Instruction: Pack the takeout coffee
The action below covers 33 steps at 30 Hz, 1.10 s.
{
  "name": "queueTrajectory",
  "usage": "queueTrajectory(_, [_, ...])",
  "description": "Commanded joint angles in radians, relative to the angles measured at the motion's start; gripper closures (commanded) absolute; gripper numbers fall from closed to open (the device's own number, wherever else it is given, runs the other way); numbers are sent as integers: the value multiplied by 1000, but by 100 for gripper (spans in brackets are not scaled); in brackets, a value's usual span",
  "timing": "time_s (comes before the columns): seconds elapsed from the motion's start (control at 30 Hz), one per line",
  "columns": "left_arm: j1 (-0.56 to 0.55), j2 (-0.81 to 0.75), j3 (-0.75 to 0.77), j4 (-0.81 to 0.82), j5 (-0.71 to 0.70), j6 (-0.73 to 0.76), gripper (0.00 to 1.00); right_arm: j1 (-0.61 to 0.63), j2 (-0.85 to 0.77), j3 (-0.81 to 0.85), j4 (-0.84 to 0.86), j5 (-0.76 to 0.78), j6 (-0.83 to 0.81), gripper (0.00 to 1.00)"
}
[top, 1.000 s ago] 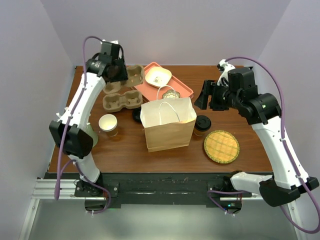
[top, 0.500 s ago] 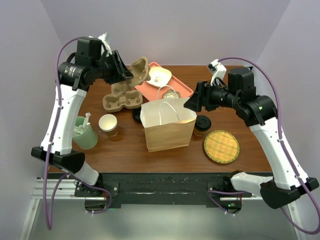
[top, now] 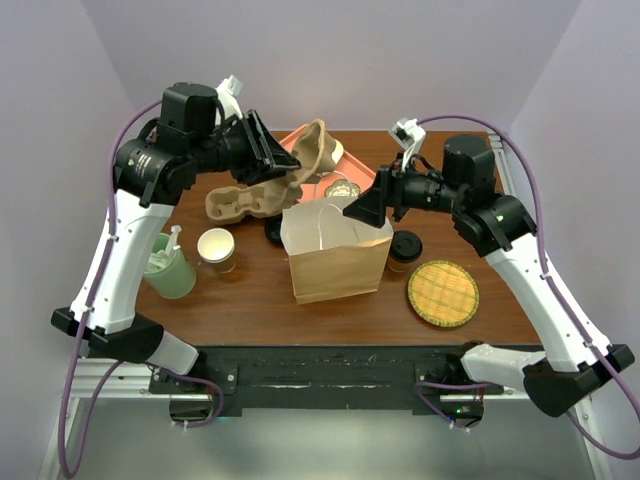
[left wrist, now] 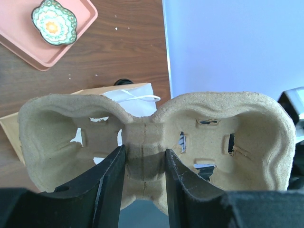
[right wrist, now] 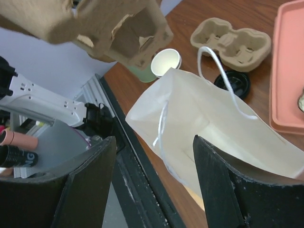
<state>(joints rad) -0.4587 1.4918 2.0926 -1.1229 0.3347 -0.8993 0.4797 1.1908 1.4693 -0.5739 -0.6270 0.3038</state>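
Note:
The takeout coffee [top: 404, 250], a short brown cup with a black lid, stands on the table against the right side of the open paper bag [top: 335, 252]. My right gripper [top: 362, 206] hangs open over the bag's right rim, nothing between its fingers; in the right wrist view it [right wrist: 154, 142] looks down into the bag [right wrist: 213, 123]. My left gripper [top: 285, 165] is shut on the middle web of a cardboard cup carrier [top: 312, 152], held tilted in the air behind the bag. The left wrist view shows its fingers [left wrist: 114, 166] pinching that carrier [left wrist: 156, 121].
A second cardboard carrier [top: 245, 200] lies behind the bag at the left, and a loose black lid [top: 273, 230] is beside the bag. A lidless cup [top: 216, 248] and a green cup [top: 170, 265] stand at the left. Pink tray [top: 345, 178] at the back, woven coaster [top: 442, 293] at the right.
The left arm has lifted one carrier off the table and swung it right, toward the bag. The right gripper has moved left and now hangs over the bag's mouth.

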Motion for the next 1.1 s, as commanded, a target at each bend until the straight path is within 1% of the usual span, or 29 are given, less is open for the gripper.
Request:
queueTrajectory(0.0, [-1, -47, -14, 54, 93, -91, 73, 43, -20, -52, 121, -60, -75, 29])
queueTrajectory(0.07, [-3, -85, -81, 112, 102, -116, 73, 68, -34, -76, 141, -13, -95, 29])
queueTrajectory(0.17, [-3, -122, -164, 159, 113, -141, 73, 77, -40, -118, 169, 6, -130, 29])
queueTrajectory(0.2, [-3, -128, -181, 169, 118, -153, 73, 79, -40, -127, 175, 0, -155, 32])
queueTrajectory(0.27, [-6, -148, -225, 201, 119, -164, 73, 83, -54, -162, 206, -19, -178, 34])
queueTrajectory(0.3, [-6, -153, -239, 209, 118, -174, 73, 85, -60, -173, 222, -16, -181, 35])
queueTrajectory(0.4, [-9, -169, -275, 242, 119, -190, 73, 86, -89, -202, 281, 16, -204, 40])
queueTrajectory(0.5, [-17, -177, -302, 256, 121, -194, 73, 86, -91, -210, 295, 12, -221, 50])
queueTrajectory(0.53, [-18, -179, -310, 259, 119, -196, 73, 86, -91, -211, 295, 10, -224, 54])
queueTrajectory(0.57, [-18, -185, -331, 262, 119, -194, 73, 88, -91, -217, 296, 6, -226, 64])
queueTrajectory(0.63, [-21, -191, -350, 276, 118, -196, 73, 88, -100, -227, 305, -7, -226, 73])
queueTrajectory(0.67, [-21, -199, -370, 281, 113, -196, 73, 88, -103, -240, 321, -11, -226, 79])
queueTrajectory(0.73, [-21, -203, -394, 284, 106, -193, 73, 89, -120, -260, 336, -34, -226, 85])
queueTrajectory(0.77, [-23, -205, -402, 288, 104, -188, 73, 91, -126, -268, 344, -45, -227, 89])
queueTrajectory(0.87, [-23, -206, -417, 290, 101, -176, 73, 91, -146, -294, 348, -88, -232, 93])
queueTrajectory(1.07, [-23, -200, -434, 290, 90, -150, 74, 96, -190, -319, 318, -119, -269, 95])
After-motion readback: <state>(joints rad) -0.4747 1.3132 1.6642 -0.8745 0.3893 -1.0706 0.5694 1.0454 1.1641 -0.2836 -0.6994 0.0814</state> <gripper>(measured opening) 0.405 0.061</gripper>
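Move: The bag's near handle is just off my open right hand, roughly 3 cm left, 1 cm back and 3 cm below it. The bag's mouth is centred about 5 cm left, 2 cm ahead and 10 cm down. On the table, the lidded coffee stands about 11 cm right and 3 cm ahead. My left hand holds a cup carrier; from it, the bag's mouth is about 10 cm right, 2 cm back and 14 cm below. With my right hand I dip some 4 cm and ease left beside the bag's near handle, then come up slightly as I roll the wrist and shut the fingers, pinching the handle at their tips. I then draw it back about 2 cm. Meanwhile my left hand, keeping its grip on the carrier, edges back and lowers it about 5 cm towards the bag's left side. ##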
